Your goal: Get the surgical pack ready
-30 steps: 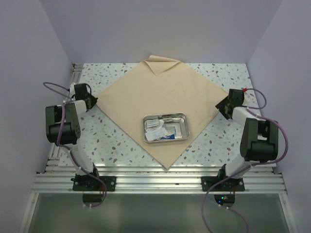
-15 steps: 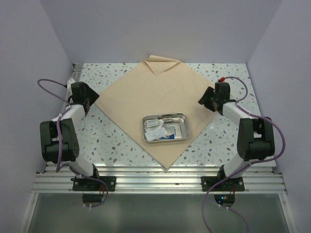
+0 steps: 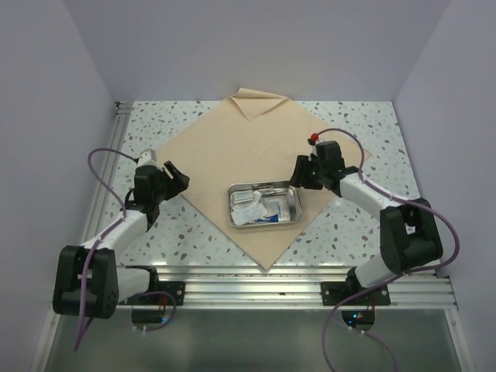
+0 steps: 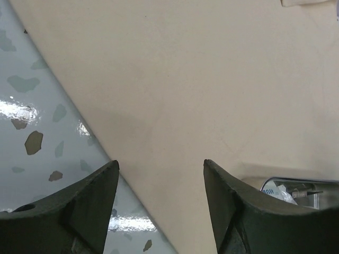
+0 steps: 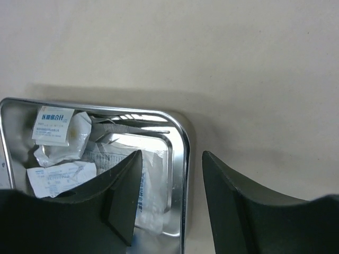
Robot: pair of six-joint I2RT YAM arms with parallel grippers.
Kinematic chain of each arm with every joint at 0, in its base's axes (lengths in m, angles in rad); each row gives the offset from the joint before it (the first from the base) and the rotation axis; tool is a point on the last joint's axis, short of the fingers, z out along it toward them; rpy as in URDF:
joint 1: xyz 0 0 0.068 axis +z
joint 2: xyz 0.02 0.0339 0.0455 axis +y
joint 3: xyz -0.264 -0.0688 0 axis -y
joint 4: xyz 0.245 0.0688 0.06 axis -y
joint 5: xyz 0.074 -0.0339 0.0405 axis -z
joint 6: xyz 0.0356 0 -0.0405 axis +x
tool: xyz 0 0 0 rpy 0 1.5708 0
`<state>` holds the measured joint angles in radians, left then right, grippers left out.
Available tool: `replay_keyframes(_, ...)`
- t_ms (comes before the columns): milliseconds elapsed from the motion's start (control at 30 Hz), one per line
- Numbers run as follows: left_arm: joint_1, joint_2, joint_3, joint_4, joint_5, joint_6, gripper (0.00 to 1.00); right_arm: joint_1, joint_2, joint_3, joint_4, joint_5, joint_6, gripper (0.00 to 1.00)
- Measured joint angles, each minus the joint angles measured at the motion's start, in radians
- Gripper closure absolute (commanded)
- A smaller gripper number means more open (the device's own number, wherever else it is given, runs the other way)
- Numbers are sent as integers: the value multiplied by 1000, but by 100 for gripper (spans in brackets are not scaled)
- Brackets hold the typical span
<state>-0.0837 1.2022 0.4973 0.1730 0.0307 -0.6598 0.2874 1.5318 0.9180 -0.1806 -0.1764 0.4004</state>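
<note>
The beige wrap sheet (image 3: 248, 151) lies as a diamond on the table, its far corner folded over. On its near half stands the steel tray (image 3: 293, 203) holding white sachets (image 5: 53, 127) and thin steel tweezers (image 5: 132, 127). My left gripper (image 3: 180, 183) hovers open over the sheet's left edge (image 4: 106, 153), nothing between its fingers (image 4: 160, 162). My right gripper (image 3: 299, 175) is open and straddles the tray's right rim (image 5: 185, 153): one finger is over the tray's inside, the other over the sheet (image 5: 222, 58). A corner of the tray (image 4: 302, 183) shows in the left wrist view.
The sheet rests on a speckled tabletop (image 3: 364, 225), with white walls close on three sides. An aluminium rail (image 3: 256, 291) with both arm bases runs along the near edge. The sheet's near corner (image 3: 266, 267) reaches almost to that rail.
Both arms have swung in from the sheet's side corners toward the tray. The left gripper has gone from shut to open. The sheet and tray lie as before.
</note>
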Motion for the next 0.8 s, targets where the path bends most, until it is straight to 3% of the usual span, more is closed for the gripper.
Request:
replay_keyframes(400,0,-66,-68,28,74,53,33,26,10,-16,-76,29,-56,67)
replay_keyframes(567,0,-66,-72,34,87,74,35,33,74,-11,-77,27,-61,92)
replay_keyframes(667,0,-68,-102,74,89,80,35,38,97,13,-82,32,-56,100)
replay_keyframes(800,0,-91,-167,126,98,84,35,39,119,50,-108,47,-55,100)
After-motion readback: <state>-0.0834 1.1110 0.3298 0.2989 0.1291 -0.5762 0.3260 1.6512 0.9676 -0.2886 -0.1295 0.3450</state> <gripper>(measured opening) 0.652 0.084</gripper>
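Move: The tray's right rim lies about 2 cm back from the right hand and 4 cm below it, neither left nor right; inside the tray, the tweezers are some 7 cm to this hand's left and 2 cm back, the paper packets about 15 cm left and 5 cm back, both roughly 5 cm lower. From the left hand, the tray's left rim is about 13 cm to the right, 8 cm back and 4 cm down, with the packets some 18 cm right, 7 cm back and 5 cm down. The right hand sinks about 4 cm onto the tray's right rim near its far corner, drawing back some 2 cm on the way and then easing forward a little, while its fingers tip slightly further down and close from half open until they pinch the rim between the pads. Meanwhile the left hand, still wide open and holding nothing, draws back about 3 cm and slightly right towards the tray's left end, rising a touch before it sinks, and turns a few degrees clockwise. ##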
